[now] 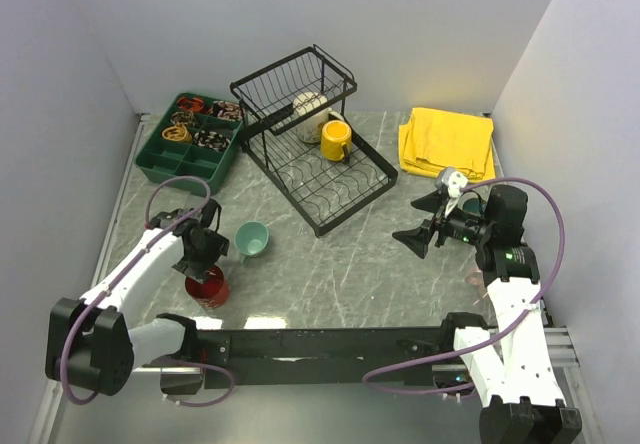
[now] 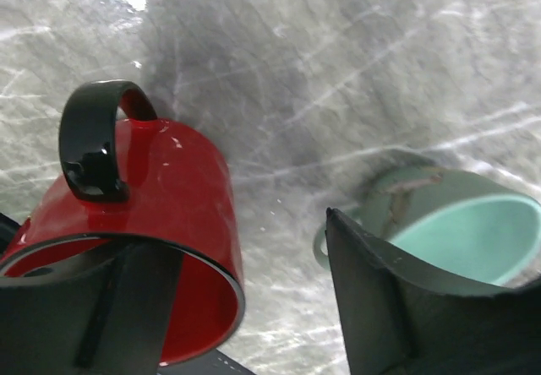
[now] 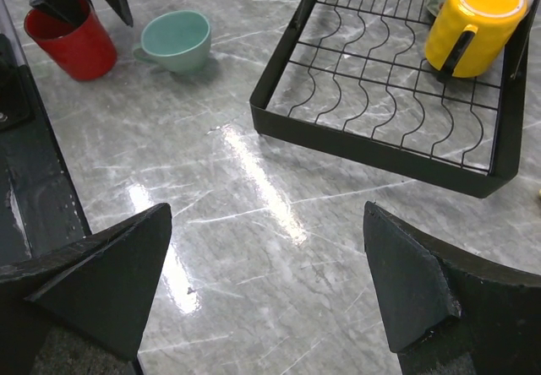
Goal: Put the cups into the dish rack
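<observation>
My left gripper [image 1: 205, 256] [image 2: 237, 240] is open and straddles the wall of the red mug [image 1: 207, 286] [image 2: 169, 181]. One finger is inside the mug, and the other stands outside with a gap to the rim. The mug has a black handle. A small teal mug [image 1: 252, 239] [image 2: 473, 223] [image 3: 176, 41] stands just to its right. In the black wire dish rack [image 1: 335, 209] [image 3: 372, 143] sit a yellow mug [image 1: 336, 140] [image 3: 473, 20] and a cream mug [image 1: 308, 104]. My right gripper [image 1: 425, 222] [image 3: 268, 214] hangs open over bare marble, holding nothing.
A green compartment tray [image 1: 160, 169] with small items stands at the back left. A folded yellow cloth [image 1: 447, 142] lies at the back right. A grey-green mug [image 1: 470, 205] and a pale pink one [image 1: 474, 280] are half hidden by the right arm. Walls close in on three sides.
</observation>
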{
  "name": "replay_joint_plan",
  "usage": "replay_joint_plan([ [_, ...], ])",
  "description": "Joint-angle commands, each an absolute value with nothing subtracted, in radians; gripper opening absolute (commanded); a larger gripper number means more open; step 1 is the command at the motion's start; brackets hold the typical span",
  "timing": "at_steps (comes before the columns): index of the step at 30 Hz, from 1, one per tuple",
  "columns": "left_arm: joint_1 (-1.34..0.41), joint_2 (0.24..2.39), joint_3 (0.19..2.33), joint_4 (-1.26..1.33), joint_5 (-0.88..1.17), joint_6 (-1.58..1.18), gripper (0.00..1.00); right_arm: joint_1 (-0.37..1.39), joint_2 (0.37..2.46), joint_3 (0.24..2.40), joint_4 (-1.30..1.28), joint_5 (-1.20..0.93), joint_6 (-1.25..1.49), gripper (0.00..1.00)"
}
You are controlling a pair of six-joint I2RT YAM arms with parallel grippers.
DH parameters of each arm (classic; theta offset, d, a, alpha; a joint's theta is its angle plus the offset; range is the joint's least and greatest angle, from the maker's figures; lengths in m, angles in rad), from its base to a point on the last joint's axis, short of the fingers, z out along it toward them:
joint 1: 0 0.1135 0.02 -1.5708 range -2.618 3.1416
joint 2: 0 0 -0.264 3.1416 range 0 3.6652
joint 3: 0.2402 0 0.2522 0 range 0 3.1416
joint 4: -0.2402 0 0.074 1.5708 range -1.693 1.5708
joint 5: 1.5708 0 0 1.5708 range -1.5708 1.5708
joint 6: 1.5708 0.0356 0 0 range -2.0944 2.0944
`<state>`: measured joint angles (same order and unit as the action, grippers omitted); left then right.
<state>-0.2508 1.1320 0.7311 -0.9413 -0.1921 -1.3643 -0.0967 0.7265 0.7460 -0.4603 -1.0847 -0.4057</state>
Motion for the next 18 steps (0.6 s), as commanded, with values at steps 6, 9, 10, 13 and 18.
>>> replay_joint_plan([
  [6,-0.248,1.158,0.721,-0.922,-0.247,-1.324,0.61,-0.106,0.71,0.747,-0.44,-1.077,-0.411,1.0],
  [9,-0.247,1.163,0.712,-0.916,-0.242,-1.316,0.57,-0.104,0.709,0.747,-0.44,-1.075,-0.411,1.0],
  [10,-0.247,1.161,0.712,-0.914,-0.242,-1.313,0.57,-0.104,0.709,0.747,-0.44,-1.075,-0.411,1.0],
  [13,-0.247,1.157,0.718,-0.914,-0.245,-1.305,0.55,-0.106,0.707,0.747,-0.439,-1.075,-0.411,1.0],
  [18,-0.249,1.138,0.732,-0.917,-0.247,-1.287,0.38,-0.106,0.709,0.747,-0.44,-1.075,-0.411,1.0],
])
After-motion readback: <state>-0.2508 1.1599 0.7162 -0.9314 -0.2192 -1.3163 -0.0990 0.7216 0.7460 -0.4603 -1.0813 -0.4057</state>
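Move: The red mug sits at the left hand, the open fingers already astride its front rim; its middle is about 4 cm back, 2 cm left and a touch below. The mint cup lies some 6 cm ahead and 7 right, 3 cm lower, with the dish rack roughly 20 ahead and 20 right and the green tray about 27 ahead, 5 left. From the right hand the red mug is some 42 cm left, 6 back, 20 lower. On the red mug's front wall the left gripper closes from about three quarters open to just under half, one finger inside the cup and the other outside on the mint cup's side. Meanwhile the hand settles about 1 cm down with a slight drift left, then stops, the fingers still pointing down and still closing; the inner finger seems to draw the wall towards the outer one. ##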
